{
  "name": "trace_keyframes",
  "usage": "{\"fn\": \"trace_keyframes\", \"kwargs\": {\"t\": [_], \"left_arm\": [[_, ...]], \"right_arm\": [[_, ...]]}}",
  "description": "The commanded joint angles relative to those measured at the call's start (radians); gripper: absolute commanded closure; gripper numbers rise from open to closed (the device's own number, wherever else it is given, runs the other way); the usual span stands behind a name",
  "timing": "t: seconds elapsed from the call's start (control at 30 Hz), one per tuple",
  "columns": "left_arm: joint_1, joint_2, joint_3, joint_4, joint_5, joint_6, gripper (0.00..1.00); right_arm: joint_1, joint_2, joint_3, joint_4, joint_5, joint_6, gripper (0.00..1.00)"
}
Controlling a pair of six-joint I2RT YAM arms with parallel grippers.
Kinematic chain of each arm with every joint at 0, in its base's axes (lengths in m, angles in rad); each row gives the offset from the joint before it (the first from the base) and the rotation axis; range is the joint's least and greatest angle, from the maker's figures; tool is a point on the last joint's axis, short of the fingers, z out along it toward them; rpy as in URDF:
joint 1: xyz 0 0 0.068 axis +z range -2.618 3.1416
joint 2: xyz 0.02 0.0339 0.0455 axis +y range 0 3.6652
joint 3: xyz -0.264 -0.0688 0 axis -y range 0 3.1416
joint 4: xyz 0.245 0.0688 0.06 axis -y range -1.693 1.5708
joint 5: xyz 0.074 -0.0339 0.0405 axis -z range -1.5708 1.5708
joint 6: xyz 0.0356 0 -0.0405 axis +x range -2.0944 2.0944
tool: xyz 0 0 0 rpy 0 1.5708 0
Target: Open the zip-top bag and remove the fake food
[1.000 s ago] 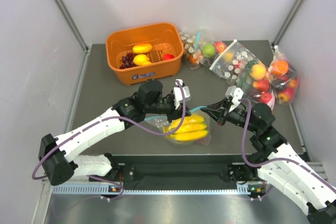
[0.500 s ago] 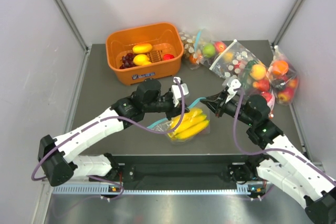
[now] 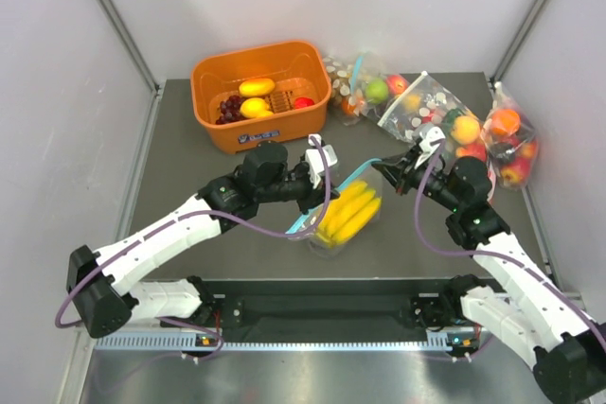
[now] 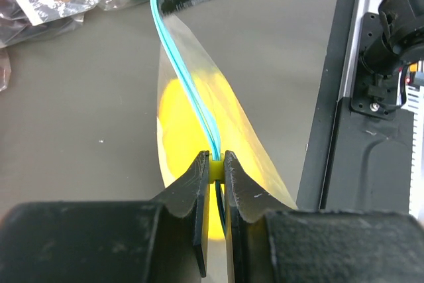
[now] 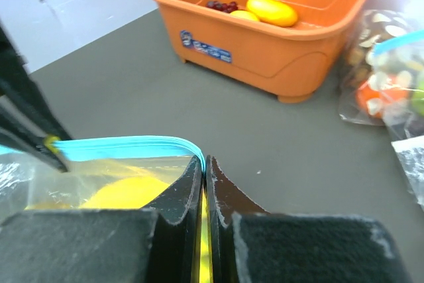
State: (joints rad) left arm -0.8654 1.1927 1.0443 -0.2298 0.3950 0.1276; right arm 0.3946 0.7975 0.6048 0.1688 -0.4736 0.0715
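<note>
The clear zip-top bag [image 3: 352, 226] hangs lifted between my two grippers. Its teal zip strip [image 3: 333, 198] is stretched between them. The yellow bananas [image 3: 348, 215] sit inside it; they also show in the left wrist view [image 4: 177, 114] and the right wrist view [image 5: 126, 193]. My left gripper [image 3: 305, 203] is shut on the zip strip [image 4: 199, 104], with a small yellow piece between the fingertips. My right gripper [image 3: 386, 169] is shut on the strip's other end [image 5: 132, 144]. Dark grapes [image 3: 227, 108] lie in the orange basket.
The orange basket [image 3: 260, 134] at the back holds two oval yellow fruits and a red one. Other bags of fruit [image 3: 436, 115] lie at the back right, against the right wall [image 3: 507, 144]. The black front rail [image 4: 371, 97] runs close beside the bag.
The right gripper drew away from the left with the bag. The zip strip went from slack to taut, and the bag with the bananas swung to the right.
</note>
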Motion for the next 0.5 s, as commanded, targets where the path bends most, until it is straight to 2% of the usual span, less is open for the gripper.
{"fn": "trace_keyframes", "kwargs": {"t": [0.0,0.47], "left_arm": [[-0.006,-0.062,-0.001,-0.005,0.016,-0.058,0.93],[-0.006,-0.103,-0.026,-0.078,-0.039,-0.172,0.92]], "right_arm": [[-0.089,0.025,0.061,0.135,0.078,-0.007,1.0],[-0.195,0.15,0.09,0.219,0.064,0.014,1.0]]}}
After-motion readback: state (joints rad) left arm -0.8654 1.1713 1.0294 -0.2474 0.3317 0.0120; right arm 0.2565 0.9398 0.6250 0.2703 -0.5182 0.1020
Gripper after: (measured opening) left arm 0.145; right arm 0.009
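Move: Both hands already pinch the blue zip edge. The bag's bananas lie some 12 cm below the left hand, about 5 cm to its right and 2 cm ahead; from the right hand they are roughly 6 cm back, 6 cm left and 12 cm down. From the right hand, the orange bin stands about 25 cm ahead and 27 cm left, the green-apple bag 27 cm ahead and 3 cm left, and the peach bag 15 cm ahead and 17 cm right, all lower. Keeping the far end of the blue zip edge pinched in shut fingers, the right hand draws it forward and rightward, about 5 cm in all and sinking slightly, away from the left hand and towards the peach bag. The left hand keeps its pinch nearly in place as the anchor, turning a few degrees counter-clockwise and tipping slightly. ##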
